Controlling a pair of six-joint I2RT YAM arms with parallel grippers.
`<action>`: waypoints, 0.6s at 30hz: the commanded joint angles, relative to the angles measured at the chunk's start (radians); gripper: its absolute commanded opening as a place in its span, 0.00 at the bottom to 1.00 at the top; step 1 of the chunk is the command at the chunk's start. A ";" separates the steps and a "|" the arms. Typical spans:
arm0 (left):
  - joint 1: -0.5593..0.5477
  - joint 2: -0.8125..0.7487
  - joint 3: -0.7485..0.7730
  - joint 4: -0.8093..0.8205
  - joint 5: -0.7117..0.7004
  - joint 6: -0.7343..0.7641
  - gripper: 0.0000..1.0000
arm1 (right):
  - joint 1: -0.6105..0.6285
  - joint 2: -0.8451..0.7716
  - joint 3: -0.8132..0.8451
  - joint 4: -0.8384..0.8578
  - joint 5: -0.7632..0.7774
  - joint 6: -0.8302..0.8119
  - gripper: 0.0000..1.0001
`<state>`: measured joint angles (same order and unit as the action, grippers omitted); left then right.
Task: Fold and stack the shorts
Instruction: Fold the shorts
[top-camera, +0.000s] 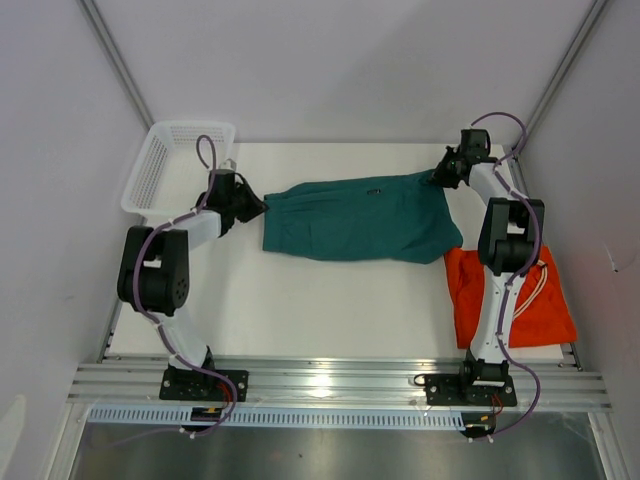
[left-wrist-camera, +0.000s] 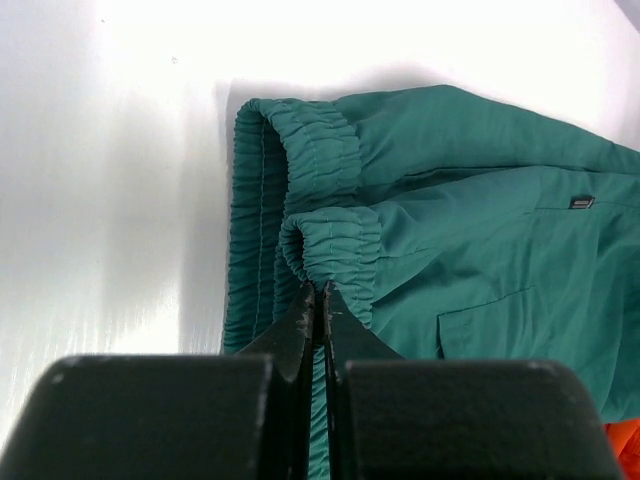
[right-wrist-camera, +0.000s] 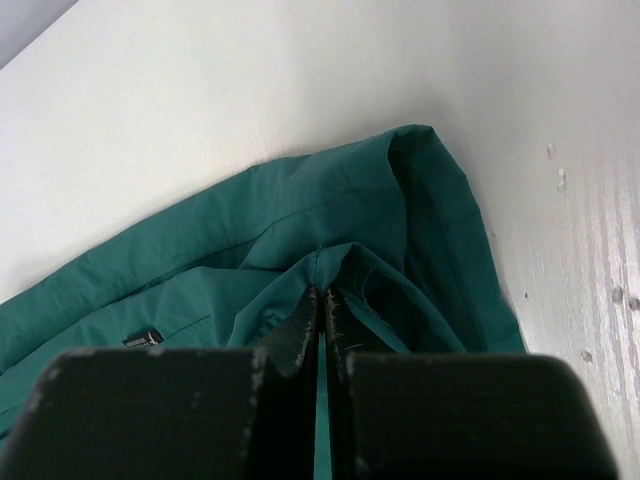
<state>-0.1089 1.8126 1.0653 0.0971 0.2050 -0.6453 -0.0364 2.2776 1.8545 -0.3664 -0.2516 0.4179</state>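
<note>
The teal green shorts (top-camera: 355, 220) lie spread across the middle of the table, folded lengthwise. My left gripper (top-camera: 262, 206) is shut on their elastic waistband (left-wrist-camera: 330, 250) at the left end. Fabric shows between its jaws (left-wrist-camera: 322, 295). At the far right end, my right gripper (top-camera: 437, 178) is shut on the leg hem of the teal shorts (right-wrist-camera: 360, 260), pinching a fold of cloth (right-wrist-camera: 326, 298). The orange-red shorts (top-camera: 520, 300) with a white drawstring lie folded at the right front, partly behind the right arm.
A white mesh basket (top-camera: 175, 165) stands tilted at the back left corner, just beyond the left arm. The table's metal front rail (top-camera: 330, 380) runs along the near edge. Grey walls close in on both sides.
</note>
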 joint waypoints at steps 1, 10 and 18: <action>0.003 -0.081 -0.013 0.052 -0.027 0.032 0.00 | 0.001 -0.099 -0.015 0.034 0.017 0.005 0.00; 0.003 -0.209 -0.099 0.156 -0.064 0.018 0.00 | -0.033 -0.174 -0.046 0.083 0.048 0.048 0.00; 0.003 -0.223 -0.074 0.207 -0.081 0.007 0.00 | -0.043 -0.113 0.086 0.049 0.043 0.058 0.00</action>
<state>-0.1089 1.6085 0.9615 0.2317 0.1566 -0.6464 -0.0727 2.1544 1.8347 -0.3340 -0.2180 0.4667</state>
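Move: Both hands already pinch the green shorts by the two ends of their far, waist edge, a couple of centimetres above the table. The shorts' middle lies about 22 cm to the left hand's right and 4 cm back; from the right hand it is some 18 cm left and 11 cm back. The white basket stands roughly 20 cm left of the left hand and 9 cm ahead; the folded orange shorts lie 30 cm back and 17 cm right of the right hand. Keeping their pinch on the two waist ends, both hands lift the green shorts off the table together, the left by about 7 cm, the right nearly as much. The right also draws some 2.5 cm outward to the right, pulling the edge straighter between them. Both wrists tip up, the left plainly more, and the fingers stay shut. ##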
